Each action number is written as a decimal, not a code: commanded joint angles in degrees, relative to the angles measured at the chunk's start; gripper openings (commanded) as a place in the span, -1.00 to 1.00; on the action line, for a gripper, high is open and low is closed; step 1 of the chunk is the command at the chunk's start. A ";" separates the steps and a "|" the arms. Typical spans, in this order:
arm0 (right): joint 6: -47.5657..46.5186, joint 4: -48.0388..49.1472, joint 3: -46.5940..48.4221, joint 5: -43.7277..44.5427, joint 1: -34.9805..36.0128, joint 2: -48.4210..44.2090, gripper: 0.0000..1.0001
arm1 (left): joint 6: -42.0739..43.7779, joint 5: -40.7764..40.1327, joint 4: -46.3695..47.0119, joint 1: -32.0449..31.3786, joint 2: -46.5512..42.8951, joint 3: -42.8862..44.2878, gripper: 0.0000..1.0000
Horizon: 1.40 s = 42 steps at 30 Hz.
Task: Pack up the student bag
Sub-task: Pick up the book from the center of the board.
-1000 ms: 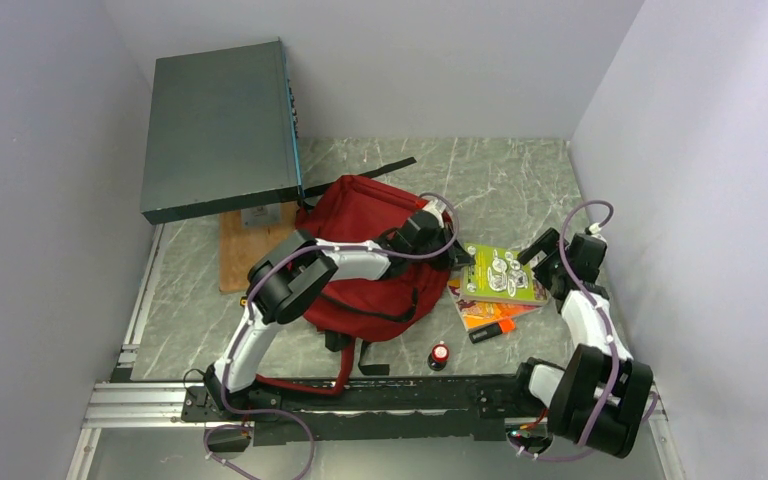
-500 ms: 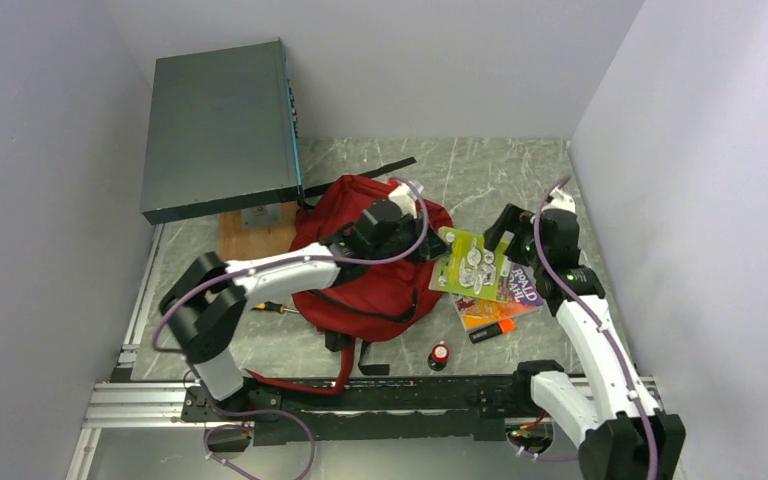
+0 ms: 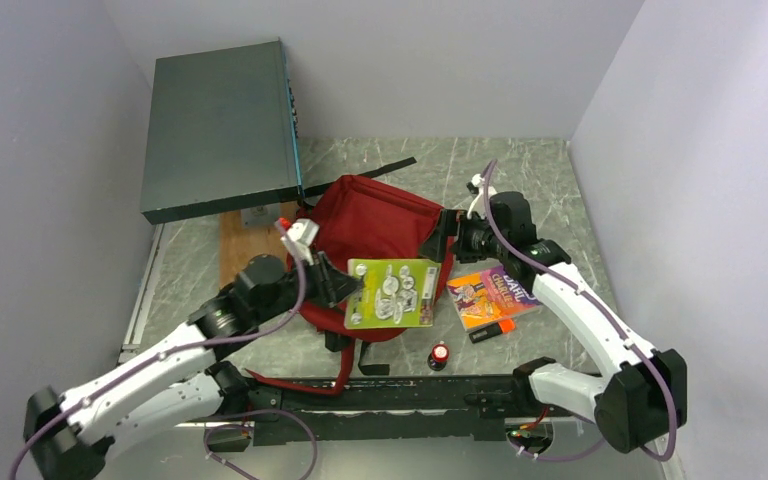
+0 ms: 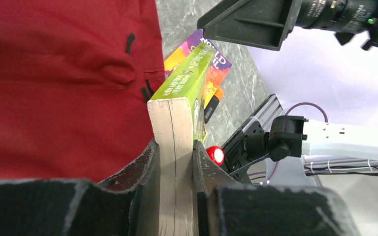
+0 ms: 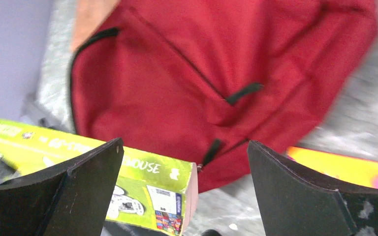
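The student bag (image 3: 375,225) lies flat on the table, dark red, its front zip pocket (image 5: 202,73) facing up. My left gripper (image 3: 343,287) is shut on the page edge of a green book (image 3: 392,293), which hangs level over the bag's near edge. In the left wrist view the book's page edge (image 4: 175,132) sits clamped between both fingers (image 4: 145,167). My right gripper (image 3: 448,234) is open at the bag's right side, nothing between its fingers (image 5: 78,187). The green book's corner (image 5: 147,169) and the red fabric show below it.
A purple and orange book (image 3: 495,293) lies right of the bag, with an orange highlighter (image 3: 492,331) and a red-capped item (image 3: 440,354) nearer the arms. A grey box (image 3: 222,125) leans at the back left above a wooden board (image 3: 243,255). A black strap (image 3: 360,178) lies behind the bag.
The left arm has swung up and left, carrying the green book from the right of the bag to over its near edge. The right gripper has moved left to the bag's right side.
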 commanded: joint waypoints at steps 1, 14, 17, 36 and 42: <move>4.95 13.48 -2.35 -19.37 0.05 1.66 0.99 | 3.34 3.68 -6.21 4.38 -13.17 -0.35 -1.00; 23.27 49.76 -12.58 -37.03 1.76 2.32 1.00 | -0.85 -2.01 -14.84 7.98 -24.11 5.39 -1.00; 24.37 54.20 -13.63 -38.40 2.79 2.94 1.00 | -2.17 -1.08 -13.84 8.12 -24.68 6.90 -1.00; 20.33 48.99 -10.31 -33.84 11.22 5.83 1.00 | -9.11 0.08 -6.04 8.11 -29.96 5.63 -1.00; 23.44 50.77 -11.04 -33.36 11.26 6.06 1.00 | -9.02 -2.29 -7.34 8.06 -32.11 5.62 -1.00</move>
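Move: The green book's left end is already in the left hand's fingers, its middle about 8 cm to that hand's right, 2 cm back and 3 cm below. From the open right hand, the book's middle is roughly 11 cm left, 10 cm back and 4 cm lower. The red bag lies some 9 cm ahead of the left hand, 3 cm to its right and 18 cm below. The orange book is about 16 cm right of the right hand, 10 cm back and 16 cm below. Keeping its pinch on the book's left end, the left hand carries it some 10 cm left and slightly back, then lifts it, rolling its own left side down. The right hand chases the book's free end left, back and a little up, fingers wide open, turning counter-clockwise about 35 degrees while its left side rolls up; they come around that end without closing. ##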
